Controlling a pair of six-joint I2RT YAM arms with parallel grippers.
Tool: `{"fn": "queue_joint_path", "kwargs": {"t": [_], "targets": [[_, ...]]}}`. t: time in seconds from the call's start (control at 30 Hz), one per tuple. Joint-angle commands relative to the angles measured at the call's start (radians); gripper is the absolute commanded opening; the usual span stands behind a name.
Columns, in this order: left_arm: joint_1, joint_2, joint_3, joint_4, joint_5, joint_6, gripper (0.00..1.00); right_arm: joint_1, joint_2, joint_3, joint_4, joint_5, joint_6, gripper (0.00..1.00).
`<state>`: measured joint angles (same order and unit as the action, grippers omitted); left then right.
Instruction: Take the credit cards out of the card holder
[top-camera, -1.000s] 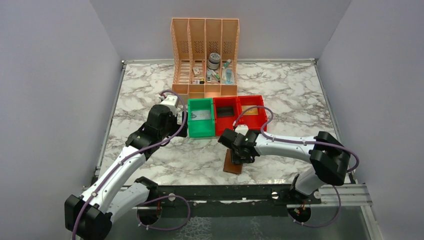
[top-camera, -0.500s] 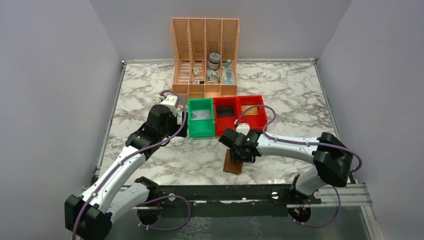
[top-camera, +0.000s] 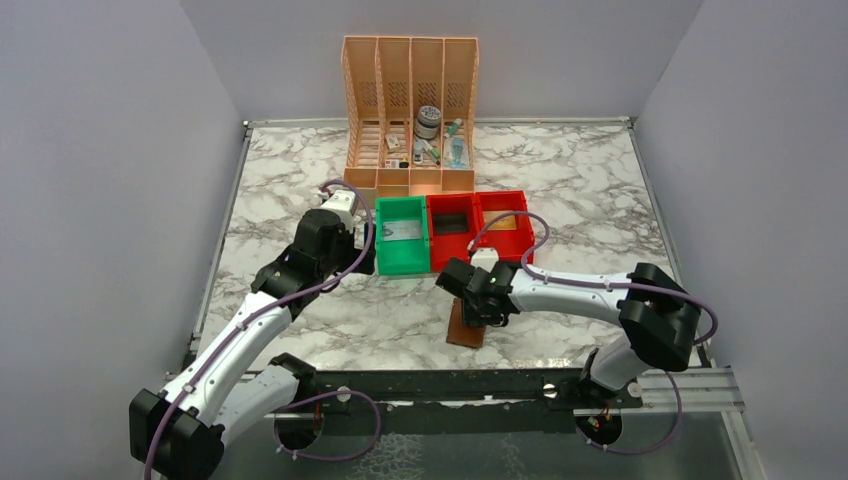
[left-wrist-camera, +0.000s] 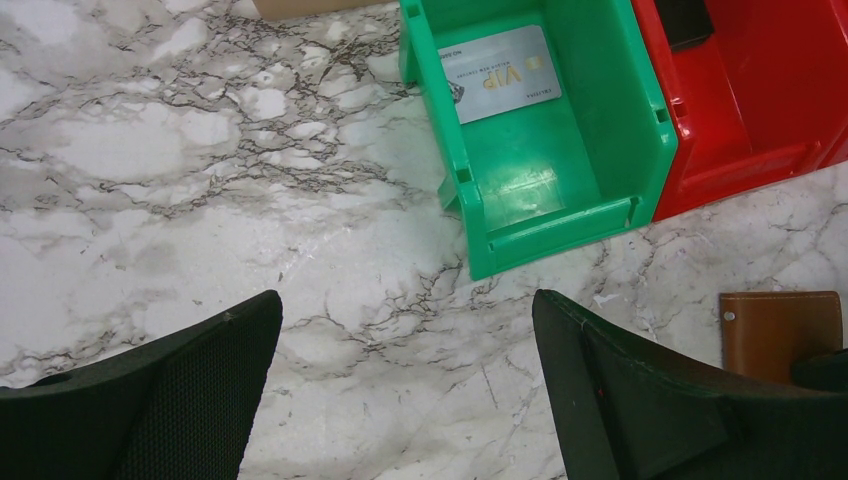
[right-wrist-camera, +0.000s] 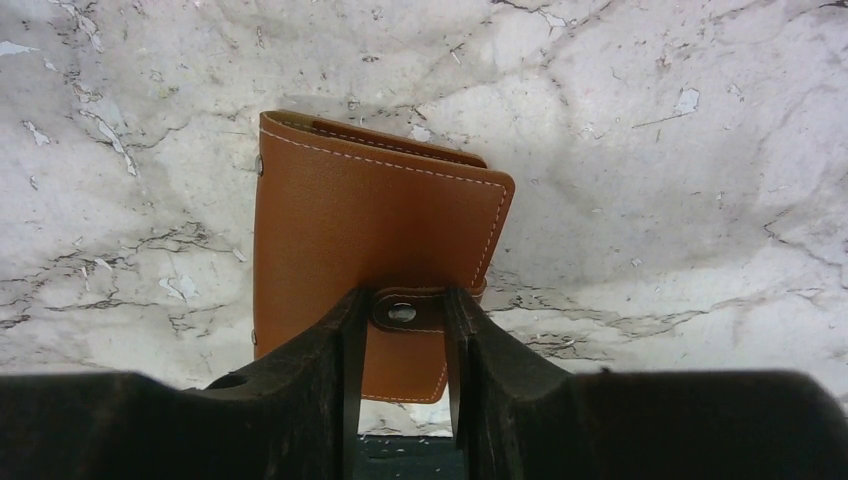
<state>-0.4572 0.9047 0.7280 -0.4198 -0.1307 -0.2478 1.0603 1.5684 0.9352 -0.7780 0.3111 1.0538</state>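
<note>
The brown card holder (right-wrist-camera: 370, 220) lies closed on the marble near the table's front edge, also visible in the top view as the card holder (top-camera: 466, 327) and at the right edge of the left wrist view as the card holder (left-wrist-camera: 775, 330). My right gripper (right-wrist-camera: 402, 308) reaches down onto it, its two fingers pressed against either side of the snap tab (right-wrist-camera: 403, 313). One pale grey credit card (left-wrist-camera: 500, 75) lies in the green bin (left-wrist-camera: 560, 215). My left gripper (left-wrist-camera: 405, 330) hovers open over bare marble left of that bin, holding nothing.
Two red bins (top-camera: 478, 228) adjoin the green bin (top-camera: 400, 250) on its right; one holds a tan card (top-camera: 503, 223), the other a dark item. A peach file organiser (top-camera: 410, 110) with small items stands at the back. The table's front edge runs just in front of the holder.
Almost nothing: my right gripper shifted very slightly on the holder's tab, and the holder has stayed in place. The left arm has not moved.
</note>
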Motion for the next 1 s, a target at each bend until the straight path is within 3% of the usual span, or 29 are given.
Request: {"fn": "queue_joint_path", "kwargs": {"t": [0.0, 0.13, 0.33, 0.43, 0.97], "targets": [[0.007, 0.004, 0.004, 0.014, 0.006, 0.002, 0.99, 0.003, 0.002, -0.074, 0.053, 0.013, 0.025, 0.28], [0.008, 0.005, 0.005, 0.015, 0.009, 0.002, 0.99, -0.001, -0.054, -0.122, 0.126, -0.020, 0.013, 0.18], [0.007, 0.009, 0.004, 0.015, 0.018, 0.002, 0.99, -0.013, -0.134, -0.190, 0.272, -0.079, -0.059, 0.14], [0.008, 0.011, 0.004, 0.016, 0.024, 0.002, 0.99, -0.027, -0.178, -0.229, 0.329, -0.097, -0.075, 0.07], [0.007, -0.006, -0.008, 0.018, 0.083, -0.049, 0.99, -0.057, -0.399, -0.433, 0.556, -0.164, -0.230, 0.01]]}}
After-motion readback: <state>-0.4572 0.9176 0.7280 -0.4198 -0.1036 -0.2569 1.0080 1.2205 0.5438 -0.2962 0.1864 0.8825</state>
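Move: The card holder lies flat right under the right fingertips, which stand at its strap snap. Its middle is about 2 cm to their left, 1 cm ahead and 1 cm below. From this hand the red tray stands some 17 cm ahead and 1 cm to the right, the green tray about 16 cm ahead and 13 cm left. From the left hand the card holder lies roughly 19 cm right, 11 cm back and 15 cm below. Pinch the card holder's strap at the snap by narrowing the right fingers from partly open to nearly shut. Keep the fingertips there, easing less than 1 cm left, while you lean the gripper body over to the right, and a little back, by some 20–25 degrees, turning it slightly counter-clockwise. ##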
